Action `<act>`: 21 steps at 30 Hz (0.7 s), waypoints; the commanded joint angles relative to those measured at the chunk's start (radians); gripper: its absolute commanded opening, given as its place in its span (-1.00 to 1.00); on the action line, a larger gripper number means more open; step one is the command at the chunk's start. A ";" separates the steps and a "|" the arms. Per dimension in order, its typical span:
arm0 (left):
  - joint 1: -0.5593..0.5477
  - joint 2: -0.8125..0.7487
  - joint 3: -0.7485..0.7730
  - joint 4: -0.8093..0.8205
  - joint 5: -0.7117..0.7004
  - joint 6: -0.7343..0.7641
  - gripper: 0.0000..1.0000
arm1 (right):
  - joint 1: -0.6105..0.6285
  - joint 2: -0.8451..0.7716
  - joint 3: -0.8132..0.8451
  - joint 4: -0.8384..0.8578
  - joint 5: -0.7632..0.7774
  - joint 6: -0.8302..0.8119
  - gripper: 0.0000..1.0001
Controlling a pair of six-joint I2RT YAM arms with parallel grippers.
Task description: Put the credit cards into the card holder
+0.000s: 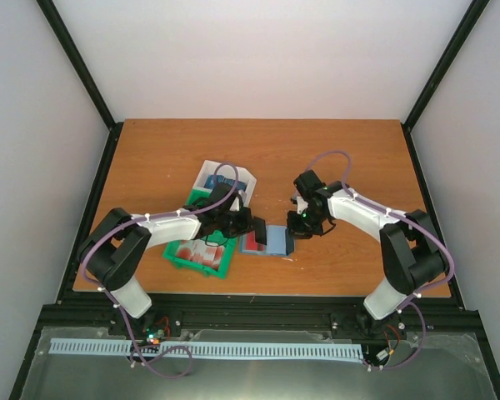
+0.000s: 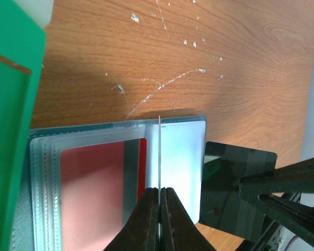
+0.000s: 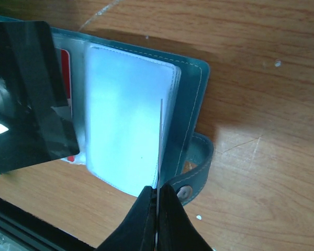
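The teal card holder [image 1: 259, 247] lies open on the table between both arms, its clear sleeves [image 2: 180, 151] facing up. One sleeve holds a red credit card [image 2: 99, 193]. My left gripper [image 2: 160, 191] is shut on a dark credit card [image 3: 26, 94], which stands upright over the holder's left half. Over the right half, my right gripper [image 3: 158, 191] is shut on another dark card [image 2: 235, 188], also upright. Each held card shows only as a thin edge in its own wrist view. The holder's teal cover [image 3: 191, 104] and snap strap [image 3: 199, 172] lie on the wood.
A green bin [image 1: 177, 256] with red cards inside sits left of the holder, under my left arm. Behind it stands a white bin [image 1: 207, 172]. The green bin's wall [image 2: 13, 104] fills the left edge of the left wrist view.
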 commanded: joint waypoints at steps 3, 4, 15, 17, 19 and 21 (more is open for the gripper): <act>-0.005 -0.053 0.011 -0.137 -0.119 0.125 -0.99 | -0.005 0.029 -0.007 0.034 0.022 0.004 -0.94; -0.003 -0.052 0.023 -0.200 -0.165 0.143 -0.99 | -0.004 0.029 -0.009 0.034 0.021 0.004 -0.94; 0.017 -0.091 0.070 -0.374 -0.336 0.179 -0.99 | -0.003 0.035 -0.009 0.041 0.006 0.015 -0.94; 0.042 -0.114 0.065 -0.386 -0.336 0.188 -0.99 | -0.003 0.034 -0.005 0.041 0.003 0.015 -0.94; 0.080 -0.146 0.043 -0.357 -0.264 0.200 -0.99 | -0.003 0.033 -0.005 0.046 -0.009 0.015 -0.94; 0.108 -0.181 0.020 -0.289 -0.131 0.213 -0.99 | -0.003 0.031 -0.005 0.052 -0.023 0.015 -0.94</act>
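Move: The left hand, holding a black card, has the green tray's middle some 13 cm to its left, 2 cm back and 4 cm below. Five centimetres below it lie the card holder, about 4 cm right and 4 cm back, and its red card, straight back 4 cm; the white box is 8 cm left and 14 cm ahead. From the right hand, also holding a black card, the tray is about 26 cm left, level fore and aft. The left hand's black card comes up against the green tray's right wall and pushes it aside as the hand sweeps about 6.5 cm left, across the red-card page to the card holder's left edge. Height hardly changes; the wrist rolls just under 20 degrees so the fingers point more steeply down, still shut on the card. ##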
